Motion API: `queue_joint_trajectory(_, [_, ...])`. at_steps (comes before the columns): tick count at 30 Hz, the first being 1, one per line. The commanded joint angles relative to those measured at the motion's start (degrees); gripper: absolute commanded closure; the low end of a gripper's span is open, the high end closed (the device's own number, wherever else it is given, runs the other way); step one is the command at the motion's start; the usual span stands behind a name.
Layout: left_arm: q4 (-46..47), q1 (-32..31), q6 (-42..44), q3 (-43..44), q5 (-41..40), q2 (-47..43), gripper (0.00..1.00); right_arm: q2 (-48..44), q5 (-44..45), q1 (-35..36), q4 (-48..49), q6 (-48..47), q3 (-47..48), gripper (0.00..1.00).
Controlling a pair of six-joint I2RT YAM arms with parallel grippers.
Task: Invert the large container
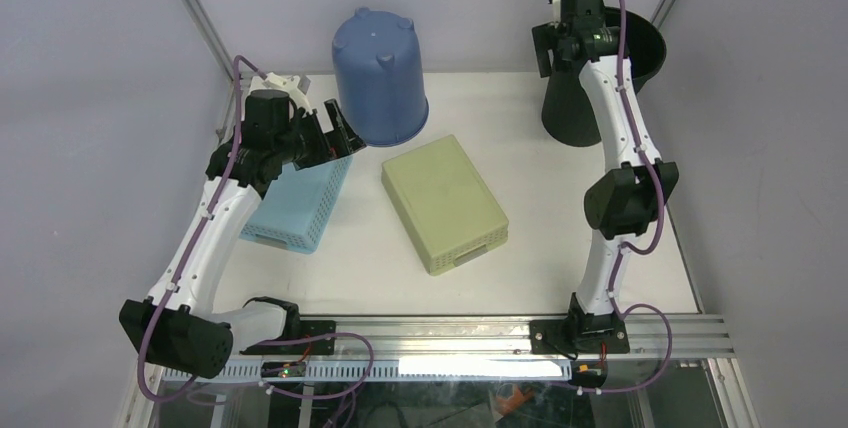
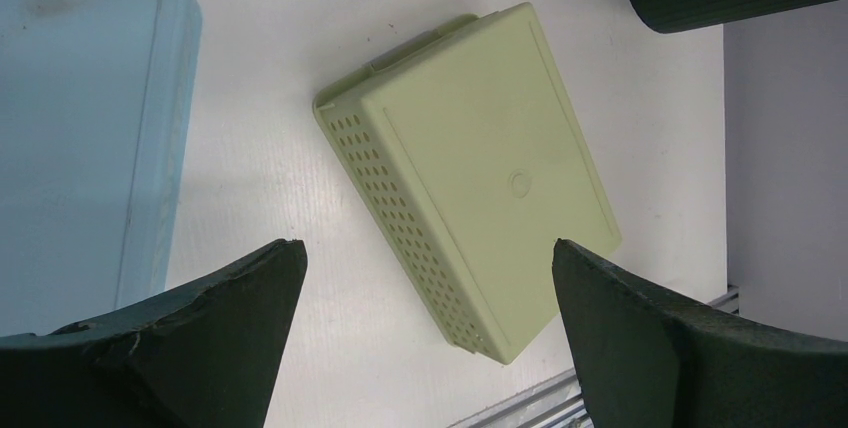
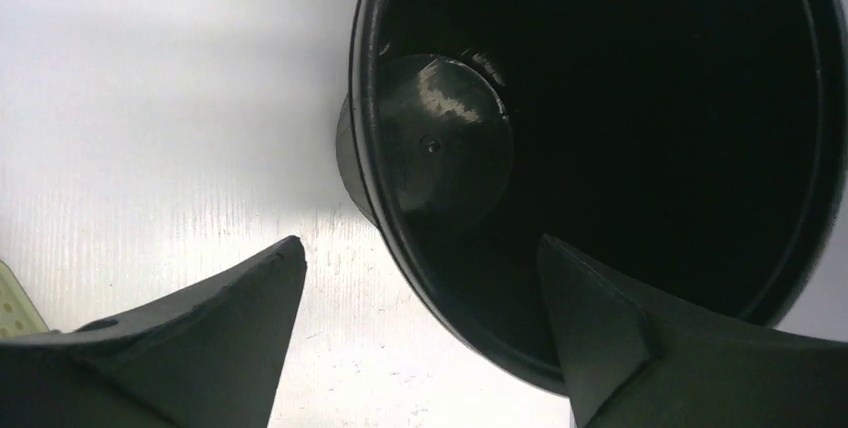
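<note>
The large black round container (image 1: 572, 113) stands upright at the back right of the table, its mouth facing up. The right wrist view looks down into its dark inside (image 3: 650, 148) and onto its round bottom. My right gripper (image 1: 560, 43) is open and empty above its near-left rim. In the right wrist view the rim runs between the fingers of the right gripper (image 3: 420, 248), one finger over the table and one over the mouth. My left gripper (image 1: 340, 138) is open and empty above the table at the left, far from the black container.
A blue bucket (image 1: 380, 78) stands upside down at the back middle. A light green perforated basket (image 1: 445, 203) lies bottom up in the middle, also in the left wrist view (image 2: 490, 178). A light blue basket (image 1: 300, 203) lies under the left arm. Frame posts stand at the back corners.
</note>
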Motion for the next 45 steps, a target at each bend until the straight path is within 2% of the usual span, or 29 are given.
queue_joint_trajectory(1, [1.72, 0.31, 0.72, -0.3, 2.14, -1.98, 0.01, 0.01, -6.46, -1.56, 0.7, -0.24, 0.52, 0.15])
queue_joint_trajectory(3, [1.72, 0.29, 0.89, -0.38, 2.14, -1.98, 0.01, -0.24, -8.16, -1.55, -0.11, 1.53, 0.92, 0.25])
queue_joint_trajectory(10, [1.79, 0.28, 0.82, -0.3, 2.73, -0.86, 0.01, -5.31, -10.68, 1.03, -1.66, 4.19, 4.84, 0.76])
queue_joint_trajectory(16, [2.42, 0.31, 0.75, -0.09, 3.1, 0.34, 0.01, -8.42, -13.89, 2.73, -3.38, 10.04, 8.6, 0.99])
queue_joint_trajectory(21, [2.77, 0.26, 0.73, 0.46, 3.36, 1.45, 0.01, -10.25, -21.54, 2.76, -2.55, 16.85, 10.17, 1.0])
queue_joint_trajectory(26, [2.9, 0.31, 0.55, 0.84, 3.3, 1.82, 0.01, -13.78, -25.65, 1.79, 3.28, 25.83, 4.64, 1.0])
queue_joint_trajectory(31, [2.95, 0.27, 0.47, 0.84, 3.38, 1.86, 0.01, -23.7, -39.25, -3.81, 26.09, 42.42, -18.37, 1.0])
queue_joint_trajectory(34, [2.95, 0.31, 0.42, 1.05, 4.36, 1.82, 0.01, -27.52, -42.7, -7.13, 37.19, 51.04, -29.89, 1.0])
queue_joint_trajectory(38, [2.82, -0.45, 1.19, 2.01, 6.81, 1.69, 0.01, -32.11, -44.71, -10.68, 46.55, 59.39, -44.1, 1.0])
queue_joint_trajectory(42, [2.03, -7.62, 1.14, 6.45, 4.74, 3.38, 0.01, -38.14, -48.65, -15.6, 52.93, 64.44, -58.88, 1.0])
queue_joint_trajectory(45, [3.13, -13.78, 0.13, 9.96, 3.1, 6.68, 0.01, -42.58, -50.18, -18.06, 52.03, 63.66, -67.3, 1.0])
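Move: The black container stands upright with its middle roughly 7 cm ahead of the right hand, 8 cm to its right and 15 cm below; its near left rim already runs between the open fingers. The green basket lies about 27 cm left of that hand and 22 cm back, the blue container about 42 cm left and 4 cm ahead. From the left hand the black container is some 53 cm right and 27 cm ahead, 11 cm below. The right fingers close on the black container's near left rim, sinking about 1.5 cm. Keeping the pinch, the hand swings left and up some 10 cm each while drawing back, then sinks and returns partway right, rolling left side up by about 75 degrees to tip the container mouth-right. Late on, the open left hand starts about 5 cm to the right. ##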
